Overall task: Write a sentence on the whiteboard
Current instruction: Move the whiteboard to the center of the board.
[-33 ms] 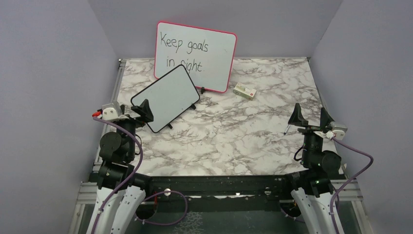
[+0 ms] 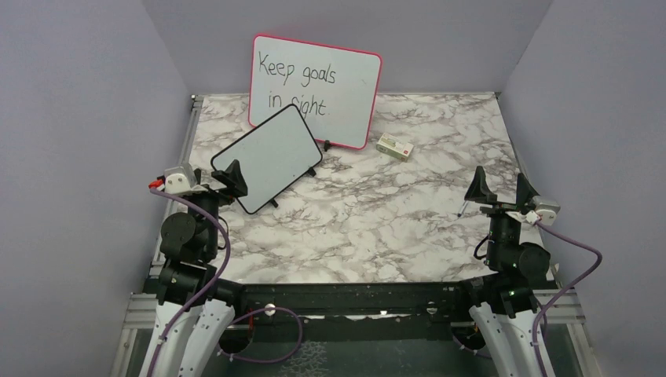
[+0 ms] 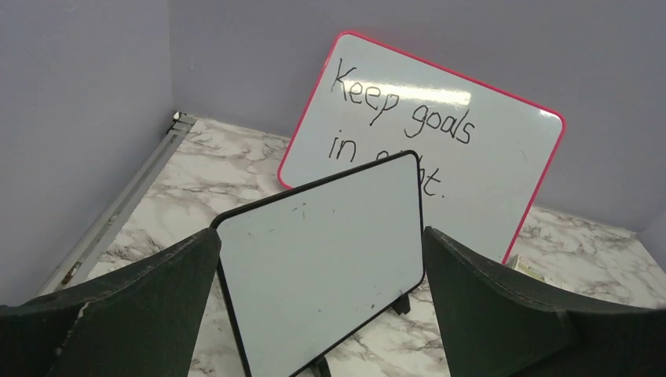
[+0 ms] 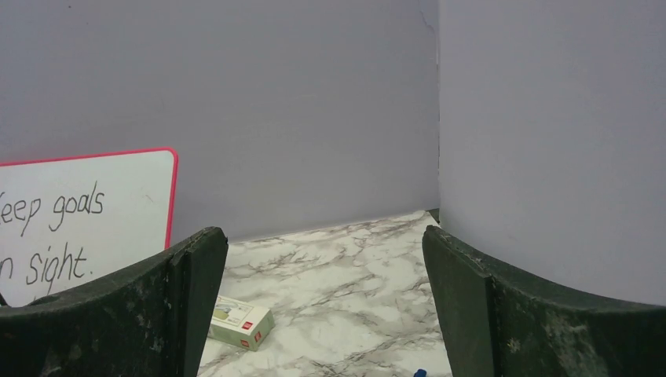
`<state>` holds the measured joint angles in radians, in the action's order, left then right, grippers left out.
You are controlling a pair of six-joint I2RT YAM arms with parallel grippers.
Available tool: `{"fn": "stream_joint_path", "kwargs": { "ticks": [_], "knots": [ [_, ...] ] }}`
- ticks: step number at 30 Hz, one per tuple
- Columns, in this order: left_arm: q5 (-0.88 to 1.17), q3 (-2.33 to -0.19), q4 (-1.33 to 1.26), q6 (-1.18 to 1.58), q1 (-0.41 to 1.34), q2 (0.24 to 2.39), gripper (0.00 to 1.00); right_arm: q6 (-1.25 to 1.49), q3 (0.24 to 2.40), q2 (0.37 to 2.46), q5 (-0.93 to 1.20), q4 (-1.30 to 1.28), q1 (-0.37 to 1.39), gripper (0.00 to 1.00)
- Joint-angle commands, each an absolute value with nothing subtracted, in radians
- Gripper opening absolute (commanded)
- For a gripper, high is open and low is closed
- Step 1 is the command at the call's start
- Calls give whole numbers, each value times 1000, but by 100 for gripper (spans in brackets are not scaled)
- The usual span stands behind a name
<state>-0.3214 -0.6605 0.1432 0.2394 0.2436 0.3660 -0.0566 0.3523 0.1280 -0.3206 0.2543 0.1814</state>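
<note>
The whiteboard (image 2: 271,157) with the black frame stands tilted on its little feet at the left of the marble table (image 2: 377,228). Its face (image 3: 330,275) is blank apart from faint specks, so no sentence is on it yet. My left gripper (image 2: 214,182) hovers just in front of the board's near edge, open and empty, with the board framed between its fingers in the left wrist view (image 3: 320,236). My right gripper (image 2: 500,188) stands open and empty near the right edge, pointing at the far wall (image 4: 324,236). A thin marker (image 2: 462,209) lies just left of it; its blue tip (image 4: 420,373) shows.
A larger pink-framed whiteboard (image 2: 314,86) with black handwriting leans against the back wall, partly behind the black one. A small pale box (image 2: 394,147) lies to its right. Purple walls close in the table on three sides.
</note>
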Motion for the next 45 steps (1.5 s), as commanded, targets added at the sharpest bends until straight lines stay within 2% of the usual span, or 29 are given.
{"fn": "stream_joint_path", "kwargs": {
  "ticks": [1,22,34,45],
  "knots": [
    [-319,-669,124,259,234,382,99,-57,344,116,-328,294,176,100],
    [-304,-747,264,392,218,586,99,-34,347,142,-296,292,178,100],
    [-130,-747,370,622,231,766,99,-23,339,131,-291,301,182,100],
    [-274,-695,419,750,382,891,98,-23,337,123,-285,298,193,100]
  ]
}}
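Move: The black-framed whiteboard's middle lies about 15 cm ahead of the left gripper, 6 cm to its right and some 20 cm below, its face angled towards the table's centre. The pink-framed board stands behind, about 30 cm ahead of that gripper and 16 cm right; the small green box lies about 23 cm ahead and 38 cm right. From the right gripper, the whiteboard is roughly 17 cm ahead and 54 cm left. Bring the open left gripper down some 15 cm towards the lower front of the black-framed whiteboard, easing forward about 4 cm first and then swinging about 7 cm right as the drop quickens. Tip the fingers down nearly 40 degrees on the way, letting the hand's left side dip a little, and keep them wide open, short of gripping the board. ##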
